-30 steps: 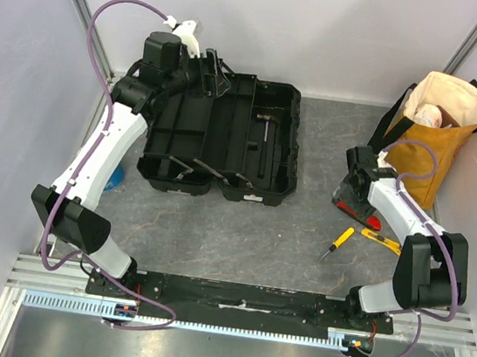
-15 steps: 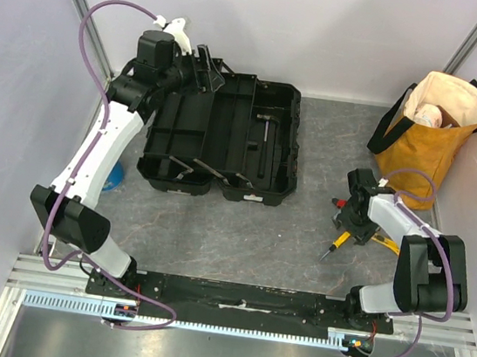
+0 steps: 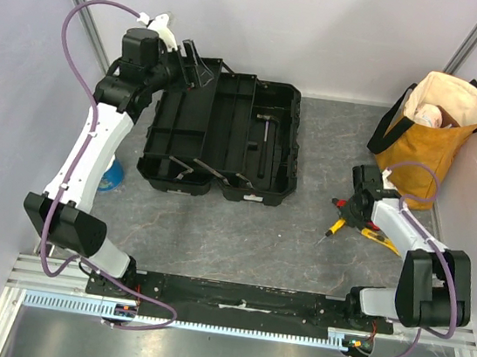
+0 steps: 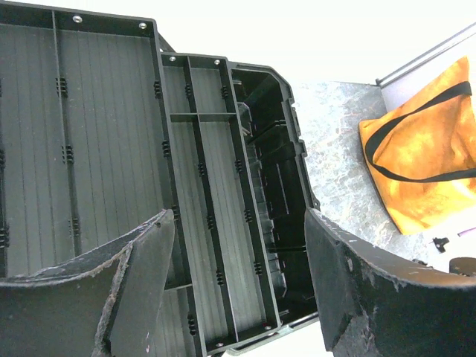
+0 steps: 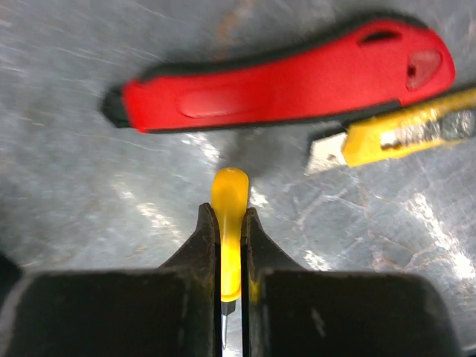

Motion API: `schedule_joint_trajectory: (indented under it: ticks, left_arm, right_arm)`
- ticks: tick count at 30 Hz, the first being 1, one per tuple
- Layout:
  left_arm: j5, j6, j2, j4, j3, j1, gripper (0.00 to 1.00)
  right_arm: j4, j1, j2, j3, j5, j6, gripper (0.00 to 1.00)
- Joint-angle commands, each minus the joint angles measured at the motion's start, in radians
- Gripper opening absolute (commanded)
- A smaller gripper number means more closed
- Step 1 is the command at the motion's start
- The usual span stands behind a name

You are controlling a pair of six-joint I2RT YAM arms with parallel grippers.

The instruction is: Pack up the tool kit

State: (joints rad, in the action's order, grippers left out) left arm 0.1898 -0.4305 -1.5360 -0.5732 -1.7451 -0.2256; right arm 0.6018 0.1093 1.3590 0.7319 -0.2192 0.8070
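Note:
The black toolbox [image 3: 222,137] lies open at the middle back, its ribbed trays [image 4: 208,186] filling the left wrist view. My left gripper [image 3: 202,66] [image 4: 238,223] hangs open over the box's back left corner, holding nothing. My right gripper [image 3: 350,215] [image 5: 229,211] is down on the floor at the right, shut on the yellow handle of a screwdriver [image 3: 335,227] [image 5: 229,184]. Just beyond it lie a red-handled tool [image 5: 282,78] and the yellow knife [image 3: 382,240] [image 5: 401,134].
A mustard-yellow tote bag [image 3: 429,133] [image 4: 424,171] stands at the back right against the wall. A small blue cup [image 3: 113,175] sits by the left arm, left of the toolbox. Walls close in on both sides.
My right gripper came down and forward onto the yellow screwdriver and shut on its handle. The left arm swung back and to the left, its gripper still open.

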Motion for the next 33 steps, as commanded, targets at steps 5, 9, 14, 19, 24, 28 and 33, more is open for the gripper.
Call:
schedule_joint_trajectory:
  ticks: [5,9,14,19,24,28,33]
  left_arm:
    - [0.03,-0.028,0.06,0.036,-0.002,0.019,0.77]
    - [0.034,-0.03,0.08,0.032,0.009,0.025,0.77]
    - [0.037,-0.024,0.105,0.01,0.015,0.029,0.77]
    - [0.039,-0.007,0.137,-0.022,0.021,0.031,0.77]
    - [0.03,-0.005,0.18,-0.03,0.059,0.037,0.77]
    - [0.028,-0.004,0.198,-0.04,0.07,0.037,0.77]
    - [0.033,0.002,0.208,-0.048,0.076,0.04,0.77]
  right_arm:
    - [-0.103,0.03,-0.009,0.344,0.096,-0.088,0.0]
    - [-0.207,0.101,0.063,0.506,0.21,-0.098,0.0]
    - [-0.361,0.275,0.187,0.658,0.27,-0.117,0.0]
    - [-0.447,0.403,0.331,0.782,0.313,-0.088,0.0]
    - [-0.496,0.498,0.437,0.877,0.297,-0.091,0.0]
    - [-0.494,0.55,0.509,0.954,0.277,-0.107,0.0]
    - [-0.467,0.607,0.577,1.02,0.2,-0.137,0.0]
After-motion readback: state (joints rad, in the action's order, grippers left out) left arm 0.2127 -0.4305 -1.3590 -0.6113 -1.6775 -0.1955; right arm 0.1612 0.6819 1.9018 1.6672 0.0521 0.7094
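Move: The right gripper already holds the yellow screwdriver, barely off the table. Its goal, the toolbox's middle tray, lies about 20 cm ahead, 36 cm left and some 12 cm higher. The hammer in the box's deep bin lies roughly 17 cm ahead and 26 cm left; the red knife is 3 cm ahead and 4 cm right of the gripper, just below it. From the left gripper the tray is about 24 cm below, 6 cm right and level fore and aft. Keep the right fingers shut on the yellow screwdriver and lift it quickly up and forward off the table, then sweep left across the hammer's bin to the middle tray, about 37 cm left in all and 21 cm up. Meanwhile tip the fingers up towards level and swing them counter-clockwise, roughly 45 degrees. Ease the empty, open left gripper about 5 cm back and a little up. ##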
